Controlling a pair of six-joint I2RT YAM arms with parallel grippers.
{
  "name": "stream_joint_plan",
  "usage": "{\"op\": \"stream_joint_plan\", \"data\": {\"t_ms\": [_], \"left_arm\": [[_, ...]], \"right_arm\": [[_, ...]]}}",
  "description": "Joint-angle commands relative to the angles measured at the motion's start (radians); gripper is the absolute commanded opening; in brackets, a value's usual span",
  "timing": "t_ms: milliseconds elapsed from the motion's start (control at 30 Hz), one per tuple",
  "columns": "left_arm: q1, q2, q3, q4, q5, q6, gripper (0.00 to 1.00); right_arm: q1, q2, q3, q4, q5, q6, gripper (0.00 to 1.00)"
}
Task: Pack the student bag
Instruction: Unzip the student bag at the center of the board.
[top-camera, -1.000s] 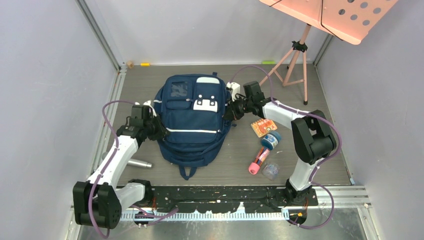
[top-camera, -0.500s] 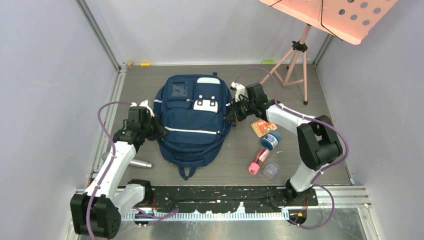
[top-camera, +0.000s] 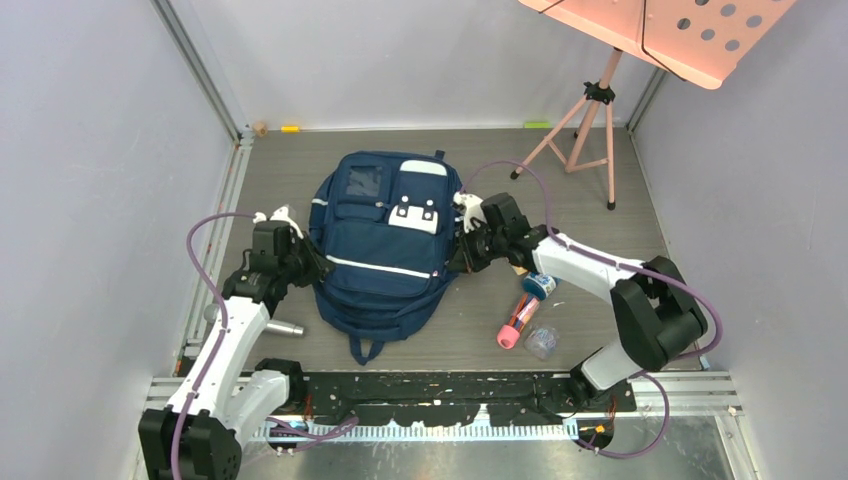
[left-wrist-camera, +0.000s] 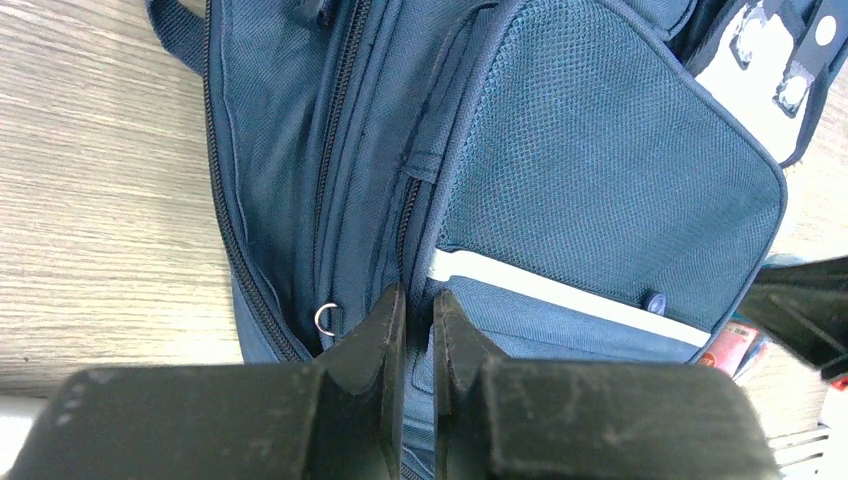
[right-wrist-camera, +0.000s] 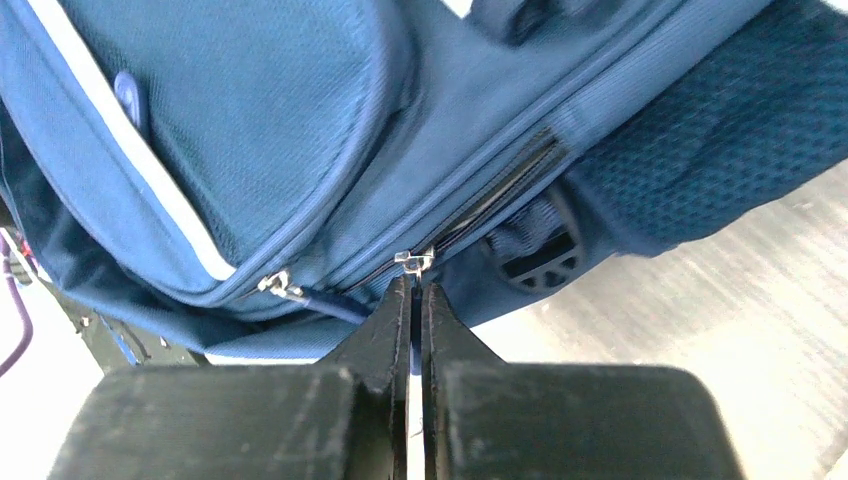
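Observation:
The student bag (top-camera: 385, 245), navy with pale stripes and a white patch, lies flat mid-floor, tilted slightly. My left gripper (top-camera: 308, 262) sits at its left side. In the left wrist view that gripper (left-wrist-camera: 418, 300) is shut on a fold of the bag's fabric (left-wrist-camera: 600, 160) beside the white-striped front pocket. My right gripper (top-camera: 463, 252) is at the bag's right side. In the right wrist view it (right-wrist-camera: 415, 285) is shut on a metal zipper pull (right-wrist-camera: 413, 263) of the bag (right-wrist-camera: 250, 110); the zip beyond it shows a short opened gap.
Right of the bag lie a pink tube (top-camera: 517, 322), a blue-capped container (top-camera: 541, 283) and a clear cup (top-camera: 541, 343). A silver cylinder (top-camera: 277, 327) lies at the left. A pink music stand (top-camera: 590, 110) stands at the back right. Walls enclose three sides.
The right gripper has slid toward the near edge along the bag's right side and closed. The bag has turned slightly, its top shifting right. The left gripper has hardly moved.

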Motion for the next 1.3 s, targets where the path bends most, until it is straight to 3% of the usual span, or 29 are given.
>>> {"op": "stream_joint_plan", "data": {"t_ms": [0,700,833,867,967,1033,1167,1267], "left_arm": [[0.014,-0.035,-0.005,0.078,-0.051,-0.052,0.00],[0.013,-0.098,-0.043,0.122,-0.068,-0.151,0.00],[0.013,-0.084,-0.043,0.152,-0.022,-0.111,0.00],[0.014,-0.075,-0.034,0.156,0.006,-0.066,0.04],[0.012,-0.054,0.015,0.101,0.062,0.055,0.39],[0.008,-0.057,0.050,0.048,0.064,0.129,0.56],[-0.045,-0.103,0.078,0.011,0.048,0.212,0.64],[-0.149,-0.123,0.091,0.007,-0.007,0.287,0.65]], "right_arm": [[0.076,-0.080,-0.052,-0.054,0.047,0.051,0.01],[0.410,-0.192,-0.102,-0.002,0.208,0.162,0.01],[0.440,-0.206,-0.109,0.042,0.265,0.207,0.01],[0.440,-0.211,-0.108,0.042,0.303,0.222,0.01],[0.441,-0.226,-0.085,0.021,0.362,0.238,0.01],[0.439,-0.229,-0.067,0.008,0.387,0.239,0.01],[0.431,-0.221,-0.038,-0.017,0.427,0.244,0.01],[0.415,-0.216,-0.030,-0.023,0.430,0.264,0.01]]}}
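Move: The right hand already pinches a zip pull on the student bag's right side; the bag's near right corner, where it is being taken, lies about 11 cm back and 6 cm left, about level in height. The pocket pull is some 5 cm left of this hand and 2 cm back, a little above; the panda flap is 12 cm ahead and 10 cm left. The left hand grips the bag's left edge, with that corner 11 cm back and 26 cm right of it. Keeping its pinch on the zip pull, the right hand draws it along the bag's right side, about 11 cm back towards the near corner and 5 cm left, then eases up a centimetre. The left hand holds the left edge almost in place, then opens, lets go, and rises some 3 cm with its fingertips tilting up. ##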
